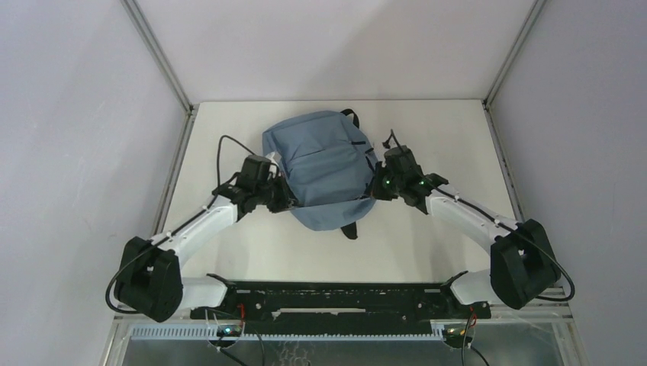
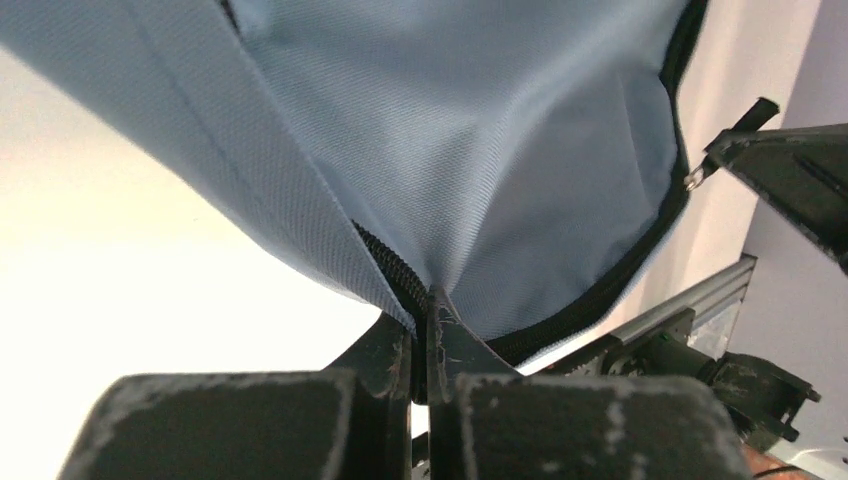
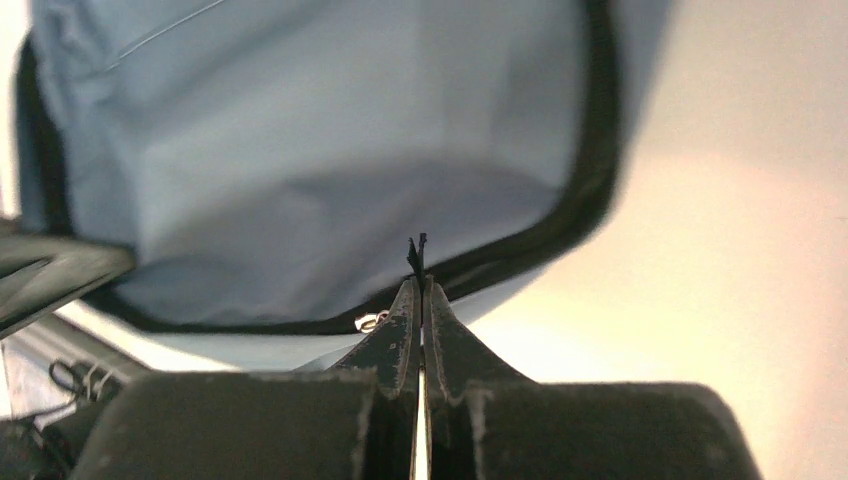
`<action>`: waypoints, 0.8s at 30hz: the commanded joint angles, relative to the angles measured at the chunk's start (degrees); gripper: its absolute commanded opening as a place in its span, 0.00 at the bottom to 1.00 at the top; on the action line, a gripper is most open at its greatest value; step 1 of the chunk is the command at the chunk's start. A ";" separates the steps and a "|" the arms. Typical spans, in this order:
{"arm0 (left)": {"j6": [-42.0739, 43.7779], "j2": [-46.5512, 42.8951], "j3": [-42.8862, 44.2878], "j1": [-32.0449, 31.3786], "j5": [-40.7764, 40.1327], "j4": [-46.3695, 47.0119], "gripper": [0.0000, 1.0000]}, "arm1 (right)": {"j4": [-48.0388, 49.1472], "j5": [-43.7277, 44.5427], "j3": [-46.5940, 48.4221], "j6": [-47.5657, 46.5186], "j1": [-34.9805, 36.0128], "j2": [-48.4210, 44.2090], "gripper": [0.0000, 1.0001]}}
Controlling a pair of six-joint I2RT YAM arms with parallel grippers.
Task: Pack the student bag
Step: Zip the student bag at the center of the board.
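Note:
The student bag (image 1: 320, 164) is a grey-blue backpack lying mid-table, its near edge lifted between both arms. My left gripper (image 1: 288, 204) is at its left near corner. In the left wrist view the left gripper (image 2: 428, 300) is shut on the bag (image 2: 480, 130), pinching fabric beside the black zipper (image 2: 385, 265). My right gripper (image 1: 374, 189) is at the bag's right side. In the right wrist view the right gripper (image 3: 421, 285) is shut on a thin black zipper pull (image 3: 416, 252), with a silver ring (image 3: 370, 322) beside it, at the bag's zipper edge.
The white table (image 1: 458, 130) is boxed in by pale walls and aluminium posts. Black straps stick out at the bag's far end (image 1: 351, 114) and near end (image 1: 349, 231). A black rail (image 1: 336, 293) joins the arm bases at the near edge.

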 commanded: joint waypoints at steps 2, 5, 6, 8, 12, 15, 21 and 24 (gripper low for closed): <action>4.29 -4.52 0.34 6.25 -1.97 -4.77 0.00 | 4.81 2.04 -0.70 -0.11 -5.12 1.32 0.00; 5.41 -6.47 0.15 7.75 -3.28 -5.86 0.00 | 5.89 3.50 -0.70 -0.64 -5.21 1.53 0.00; 5.95 -6.92 0.43 8.14 -4.09 -6.48 0.00 | 6.01 4.57 -0.70 -0.79 -5.29 1.83 0.00; 7.02 -7.57 1.32 8.81 -5.69 -8.28 0.00 | 6.30 7.25 -0.70 -0.83 -6.11 2.69 0.00; 9.79 -8.95 2.85 9.58 -7.00 -9.71 0.00 | 9.04 10.86 -0.70 0.25 -9.31 4.07 0.00; 13.37 -10.11 3.30 9.60 -1.52 -7.17 0.00 | 13.71 7.62 -0.48 0.82 -11.36 5.55 0.00; 20.79 -13.68 8.99 7.94 5.38 -11.08 0.46 | 14.90 -2.55 1.73 -1.03 -9.27 5.59 0.00; 23.46 -14.52 13.67 -1.29 -0.75 -12.65 0.61 | 11.80 -4.59 3.03 -1.48 -7.06 5.69 0.00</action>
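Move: The right hand still holds the zip pull at the bag's lower right corner. The upper end of the right-side zip lies about 11 cm ahead and 1 cm left, 3 cm lower, and the bottom strap some 9 cm back and 6 cm left, 9 cm lower. The left hand still pinches the zip edge at the lower left corner. From it that upper zip end lies about 14 cm ahead and 20 cm right, 2 cm lower. Right drags the pull about 6 cm forward and 3 right; left tugs 6 cm left, then releases and rises. ##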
